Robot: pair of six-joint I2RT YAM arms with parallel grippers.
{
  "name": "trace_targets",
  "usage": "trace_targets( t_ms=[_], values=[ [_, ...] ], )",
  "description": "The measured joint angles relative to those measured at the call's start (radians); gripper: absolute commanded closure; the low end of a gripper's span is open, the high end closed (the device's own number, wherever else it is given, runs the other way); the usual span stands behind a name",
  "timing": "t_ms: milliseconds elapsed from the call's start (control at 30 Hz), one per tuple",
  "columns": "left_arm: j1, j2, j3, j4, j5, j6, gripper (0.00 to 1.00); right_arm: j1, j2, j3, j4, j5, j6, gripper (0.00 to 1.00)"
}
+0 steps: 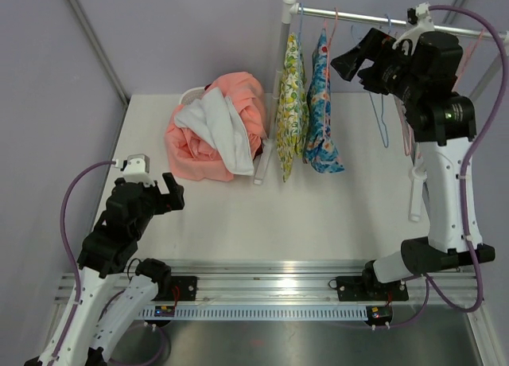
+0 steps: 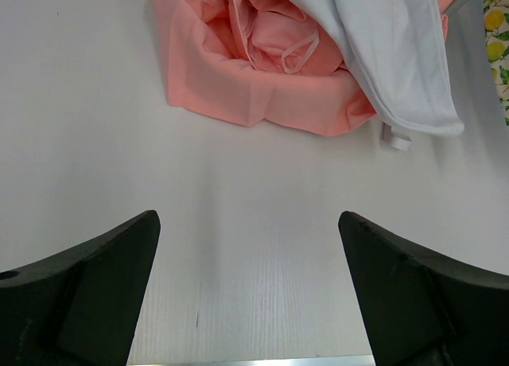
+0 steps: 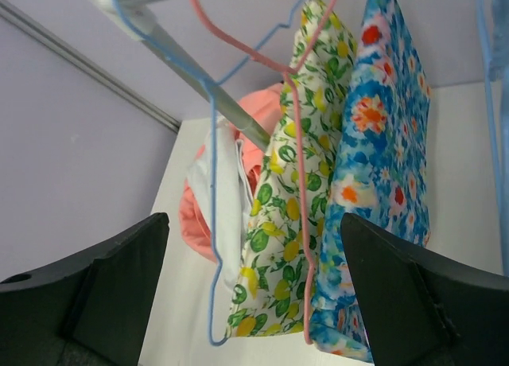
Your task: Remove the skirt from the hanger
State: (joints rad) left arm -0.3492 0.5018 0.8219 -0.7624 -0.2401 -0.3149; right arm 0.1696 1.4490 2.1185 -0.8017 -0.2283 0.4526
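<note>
Two skirts hang from wire hangers on the rack's rod (image 1: 358,17): a lemon-print skirt (image 1: 291,103) and a blue floral skirt (image 1: 322,107) to its right. My right gripper (image 1: 350,62) is raised near the rod, just right of the blue floral skirt, open and empty. In the right wrist view the lemon-print skirt (image 3: 294,215) and the blue floral skirt (image 3: 382,159) hang ahead of the open gripper (image 3: 254,286), with a pink hanger (image 3: 298,183) and a blue hanger (image 3: 211,223) across them. My left gripper (image 1: 171,192) is open and empty, low over the table.
A pile of pink cloth (image 1: 223,127) with a white garment (image 1: 219,131) on it lies left of the rack's post (image 1: 288,32); the pile also shows in the left wrist view (image 2: 262,87). Empty blue (image 1: 382,119) and pink (image 1: 409,135) hangers hang further right.
</note>
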Motion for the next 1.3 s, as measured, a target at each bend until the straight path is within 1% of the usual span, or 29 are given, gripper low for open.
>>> trace_targets(
  t_ms=[167,233,333,400,467,633,700,733,767,900,1100,1300],
  values=[
    [0.000,0.000,0.000,0.000,0.000,0.000,0.01,0.001,0.085,-0.045,-0.005,-0.002,0.001,0.05],
    [0.000,0.000,0.000,0.000,0.000,0.000,0.01,0.001,0.107,-0.051,-0.005,-0.001,0.000,0.06],
    [0.000,0.000,0.000,0.000,0.000,0.000,0.01,0.001,0.118,-0.076,0.013,0.000,-0.004,0.22],
    [0.000,0.000,0.000,0.000,0.000,0.000,0.01,0.001,0.117,-0.105,0.035,-0.001,-0.002,0.23],
    [0.000,0.000,0.000,0.000,0.000,0.000,0.01,0.001,0.121,-0.134,0.057,-0.003,-0.001,0.29],
    [0.000,0.000,0.000,0.000,0.000,0.000,0.01,0.002,0.154,-0.172,0.096,-0.023,0.001,0.33],
    [0.000,0.000,0.000,0.000,0.000,0.000,0.01,0.002,0.172,-0.176,0.104,-0.028,-0.001,0.48],
    [0.000,0.000,0.000,0.000,0.000,0.000,0.01,0.002,0.181,-0.177,0.106,-0.028,0.001,0.58],
    [0.000,0.000,0.000,0.000,0.000,0.000,0.01,0.002,0.188,-0.177,0.113,-0.030,0.005,0.73],
    [0.000,0.001,0.000,0.000,0.000,0.000,0.01,0.005,0.201,-0.175,0.138,-0.049,-0.004,1.00],
    [0.000,0.005,0.000,0.002,0.011,0.004,0.01,0.013,0.201,-0.141,0.101,-0.044,-0.021,1.00],
    [0.000,0.018,0.011,0.063,0.088,0.011,0.01,0.013,0.146,-0.116,-0.003,-0.011,-0.041,1.00]
  ],
)
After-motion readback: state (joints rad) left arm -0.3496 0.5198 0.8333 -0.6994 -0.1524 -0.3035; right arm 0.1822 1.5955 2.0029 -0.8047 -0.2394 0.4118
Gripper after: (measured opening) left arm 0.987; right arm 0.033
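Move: The near arm of the pink hanger carrying the blue floral skirt lies about 9 cm ahead of my right hand, 4 cm left and 12 cm below. That skirt's middle hangs some 15 cm ahead, 4 cm left and 27 cm down; the lemon skirt is about 7 cm to the left of it. An empty blue hanger stands about 13 cm ahead and 8 cm right. From my left hand, the pink hanger's arm is roughly 25 cm ahead, 35 cm right and 15 cm higher. I sink my open right hand some 12 cm while reaching about 8 cm forward and slightly left to the pink hanger, tipping the fingers down roughly 15 degrees. They shut on its near arm, and then, holding the pinch, I draw it back about 3 cm, a touch right and up. At the very end my open left hand starts drifting right and up. ##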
